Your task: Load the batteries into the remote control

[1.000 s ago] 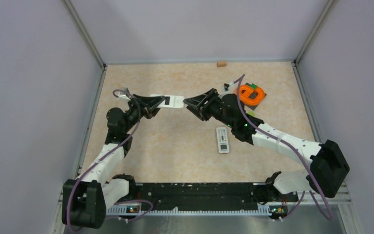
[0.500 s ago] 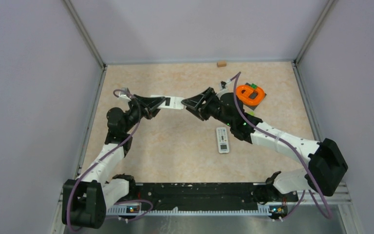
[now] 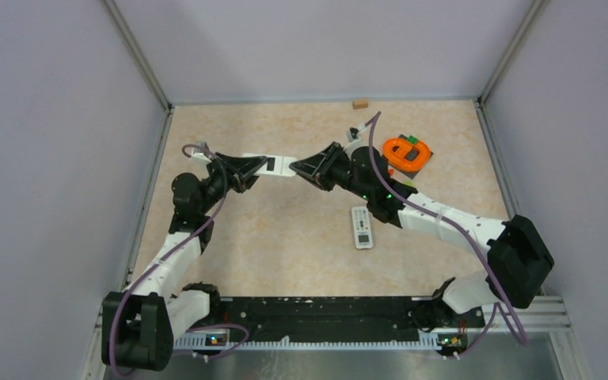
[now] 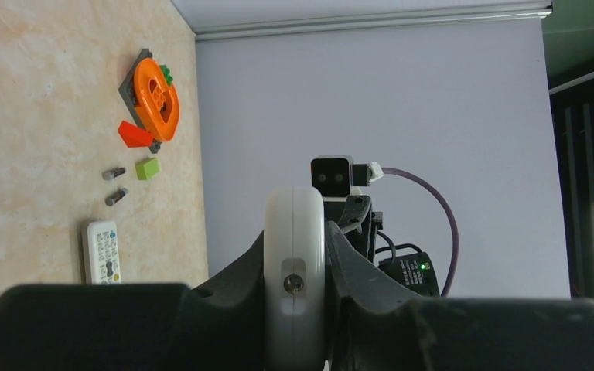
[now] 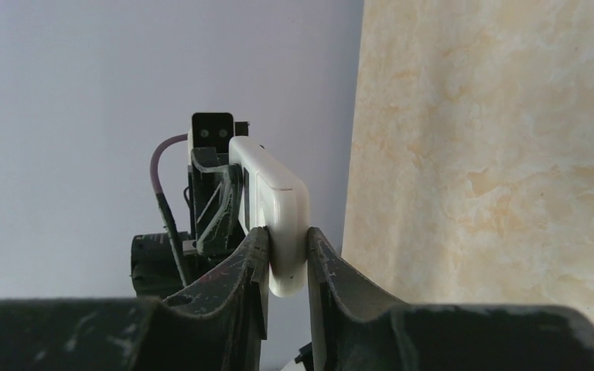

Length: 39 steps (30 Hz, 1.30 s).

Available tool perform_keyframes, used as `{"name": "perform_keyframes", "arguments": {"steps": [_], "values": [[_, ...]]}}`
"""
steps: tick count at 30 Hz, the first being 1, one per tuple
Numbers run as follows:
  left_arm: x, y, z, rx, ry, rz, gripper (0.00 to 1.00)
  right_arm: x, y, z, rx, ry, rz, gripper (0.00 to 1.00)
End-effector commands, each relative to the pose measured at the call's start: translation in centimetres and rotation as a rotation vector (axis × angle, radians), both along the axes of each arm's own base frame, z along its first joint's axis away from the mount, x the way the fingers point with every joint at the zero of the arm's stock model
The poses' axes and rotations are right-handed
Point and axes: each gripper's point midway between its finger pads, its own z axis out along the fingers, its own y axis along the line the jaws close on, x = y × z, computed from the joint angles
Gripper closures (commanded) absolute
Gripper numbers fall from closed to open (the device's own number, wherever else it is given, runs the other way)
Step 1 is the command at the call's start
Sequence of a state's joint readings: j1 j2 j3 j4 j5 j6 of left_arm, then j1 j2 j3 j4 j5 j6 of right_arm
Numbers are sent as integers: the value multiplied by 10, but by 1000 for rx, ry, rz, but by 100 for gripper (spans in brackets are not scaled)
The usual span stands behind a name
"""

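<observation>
A white remote control (image 3: 282, 165) hangs above the table between both arms. My left gripper (image 3: 261, 166) is shut on its left end; in the left wrist view the remote (image 4: 295, 232) is pinched edge-on between the fingers. My right gripper (image 3: 296, 168) is shut on the opposite end, and in the right wrist view both fingers press the remote's (image 5: 272, 193) rounded tip. Two small dark batteries (image 4: 113, 174) (image 4: 116, 196) lie on the table beside a green block. They are hidden behind the right arm in the top view.
A second remote (image 3: 362, 227) lies button side up mid-table. An orange ring on a dark plate (image 3: 406, 152) sits at the back right, with a red block (image 4: 134, 134) and a green block (image 4: 148, 168) near it. A small tan block (image 3: 359, 103) rests at the back wall.
My right gripper has moved a little left onto the remote's free end and closed on it. The left arm and the remote have stayed still.
</observation>
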State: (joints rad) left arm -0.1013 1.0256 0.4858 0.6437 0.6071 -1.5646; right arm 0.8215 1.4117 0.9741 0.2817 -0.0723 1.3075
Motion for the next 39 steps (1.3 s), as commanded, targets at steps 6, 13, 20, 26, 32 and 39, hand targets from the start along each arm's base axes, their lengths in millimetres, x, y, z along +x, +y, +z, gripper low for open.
{"name": "perform_keyframes", "arguments": {"steps": [6,13,20,26,32,39], "values": [[-34,-21,59,-9,-237,-157,100,-11,38,14,27,-133,145,88],[-51,-42,57,52,-281,-292,100,-25,63,17,31,-208,265,89],[-59,-56,45,91,-280,-361,100,-29,72,8,-21,-216,320,89],[-55,-56,45,171,-315,-353,100,-30,65,7,-67,-243,326,85],[-37,-46,37,326,-347,-259,100,-31,24,22,-13,-336,299,54],[-35,-44,35,382,-420,-279,100,-48,-28,44,-142,-581,289,15]]}}
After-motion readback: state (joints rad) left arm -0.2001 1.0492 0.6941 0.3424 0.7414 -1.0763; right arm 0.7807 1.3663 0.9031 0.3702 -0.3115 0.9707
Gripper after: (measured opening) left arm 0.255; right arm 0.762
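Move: My right fingers already pinch the battery end of the remote control; its battery cover's middle is some 2 cm left of that hand, level fore and aft, about 1 cm above. For my left hand, which grips the other part, the cover is about 5 cm right and 1 cm back. On the table, roughly 27 cm below my right hand, the second remote is some 20 cm right and 7 cm back; the two loose batteries are about 25 cm right, 4 cm ahead. With the cover end still pinched and my right grip tightening, I push forward and left about 4 cm against the remote, tipping those fingers up some 10 degrees, while my left hand keeps its hold and travels forward nearly 3 cm. Then my right fingers open wide and that hand pulls back and a little right, as my left brings the remote back and right, rolling its left side up. ##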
